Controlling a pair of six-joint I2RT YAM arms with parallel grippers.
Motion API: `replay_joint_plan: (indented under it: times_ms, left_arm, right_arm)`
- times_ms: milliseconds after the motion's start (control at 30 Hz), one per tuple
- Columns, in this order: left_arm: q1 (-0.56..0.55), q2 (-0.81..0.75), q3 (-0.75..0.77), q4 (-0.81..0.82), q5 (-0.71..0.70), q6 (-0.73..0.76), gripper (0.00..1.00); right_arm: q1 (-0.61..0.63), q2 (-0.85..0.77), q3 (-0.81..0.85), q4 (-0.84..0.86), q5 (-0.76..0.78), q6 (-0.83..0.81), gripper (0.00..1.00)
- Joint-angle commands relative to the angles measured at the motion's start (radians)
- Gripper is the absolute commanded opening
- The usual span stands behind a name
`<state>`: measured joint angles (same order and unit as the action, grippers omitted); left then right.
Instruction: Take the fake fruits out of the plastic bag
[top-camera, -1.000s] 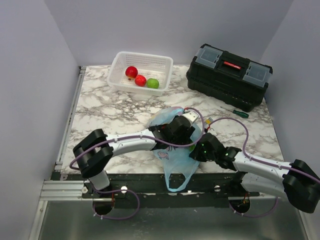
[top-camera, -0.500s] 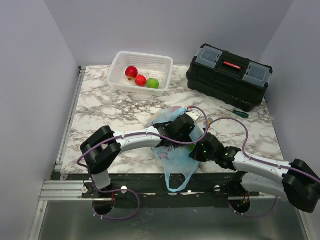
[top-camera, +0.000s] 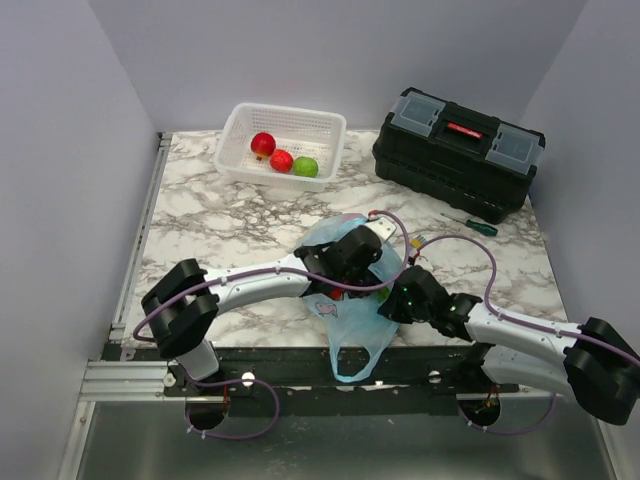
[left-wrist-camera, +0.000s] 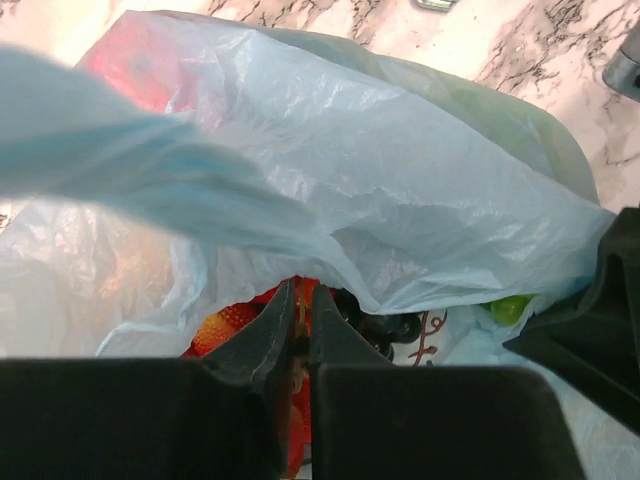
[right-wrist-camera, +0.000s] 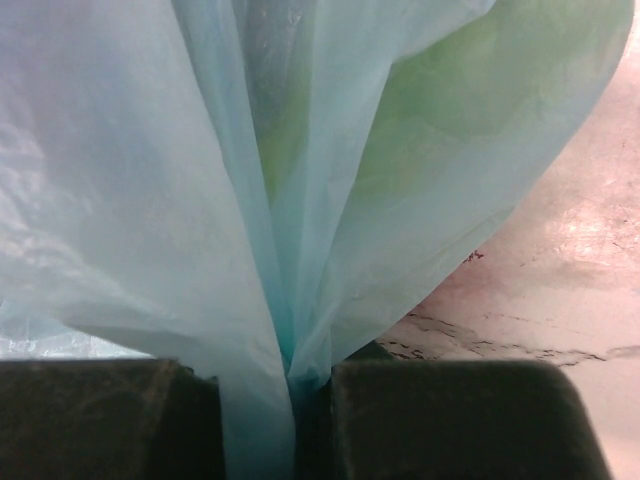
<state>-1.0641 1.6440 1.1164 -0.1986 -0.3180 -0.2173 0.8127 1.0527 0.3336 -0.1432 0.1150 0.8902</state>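
The light-blue plastic bag (top-camera: 350, 318) lies at the table's near edge between both arms. My left gripper (top-camera: 362, 262) reaches into its mouth. In the left wrist view its jaws (left-wrist-camera: 301, 296) are almost together, pinching a thin stem with a red fake fruit (left-wrist-camera: 298, 420) right behind them. An orange-red dimpled fruit (left-wrist-camera: 222, 325), dark grapes (left-wrist-camera: 388, 328) and a green piece (left-wrist-camera: 512, 308) show under the bag's film (left-wrist-camera: 400, 180). My right gripper (right-wrist-camera: 295, 375) is shut on a gathered fold of the bag (right-wrist-camera: 200, 180); something green (right-wrist-camera: 450, 110) shows through the film.
A white lattice basket (top-camera: 240, 150) at the back left holds two red fruits (top-camera: 263, 144) and a green one (top-camera: 306, 167). A black toolbox (top-camera: 458, 150) stands at the back right, with a green-handled screwdriver (top-camera: 472, 224) in front of it.
The left gripper's jaws have closed from open while inside the bag's mouth, and the left arm has shifted slightly. The right arm keeps its hold and has not moved.
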Motion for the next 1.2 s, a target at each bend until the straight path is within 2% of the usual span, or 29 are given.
replay_joint_plan:
  times_ms: [0,400,800,967,1167]
  left_arm:
    - [-0.009,-0.098,-0.038,-0.05,0.015,0.0,0.02]
    - [-0.008,-0.332,-0.124,-0.033,0.108,0.012,0.0]
    - [-0.007,-0.481,-0.117,-0.042,0.151,0.013,0.0]
    - [0.009,-0.518,-0.158,0.027,0.179,-0.047,0.0]
    - [0.067,-0.511,-0.188,0.128,0.264,-0.19,0.0]
  right_arm:
    - [0.005,0.005,-0.008,-0.027,0.045,0.003,0.14]
    - [0.006,0.006,-0.008,-0.025,0.042,0.003,0.14]
    - [0.005,0.01,-0.008,-0.026,0.043,0.003,0.14]
    - [0.005,0.009,-0.007,-0.026,0.043,0.001,0.14]
    - [0.005,-0.017,-0.017,-0.016,0.026,-0.008,0.14]
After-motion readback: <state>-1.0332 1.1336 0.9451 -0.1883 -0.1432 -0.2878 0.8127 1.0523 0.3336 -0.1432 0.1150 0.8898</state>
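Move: The left hand is over the mouth of the plastic bag with the stems of a red fruit bunch already pinched; the bag's middle is about 5 cm to its left, 2 cm ahead and 7 cm below. The white basket for the fruits lies some 34 cm ahead, 20 cm left and 9 cm lower. The green fruit in the bag sits about 5 cm back, 3 cm right and 9 cm down. From the right hand, the basket is roughly 41 cm ahead and 24 cm left, at about its own height. Keeping its pinch on the stems, the left hand draws the red bunch up out of the fruit pile by about 12 cm, while easing some 5 cm back and 4 cm left across the bag mouth, its left side rolling down about 20 degrees, mostly in the later part of the lift. The right hand stays where it is, still gripping the bag's rim near the green fruit. ##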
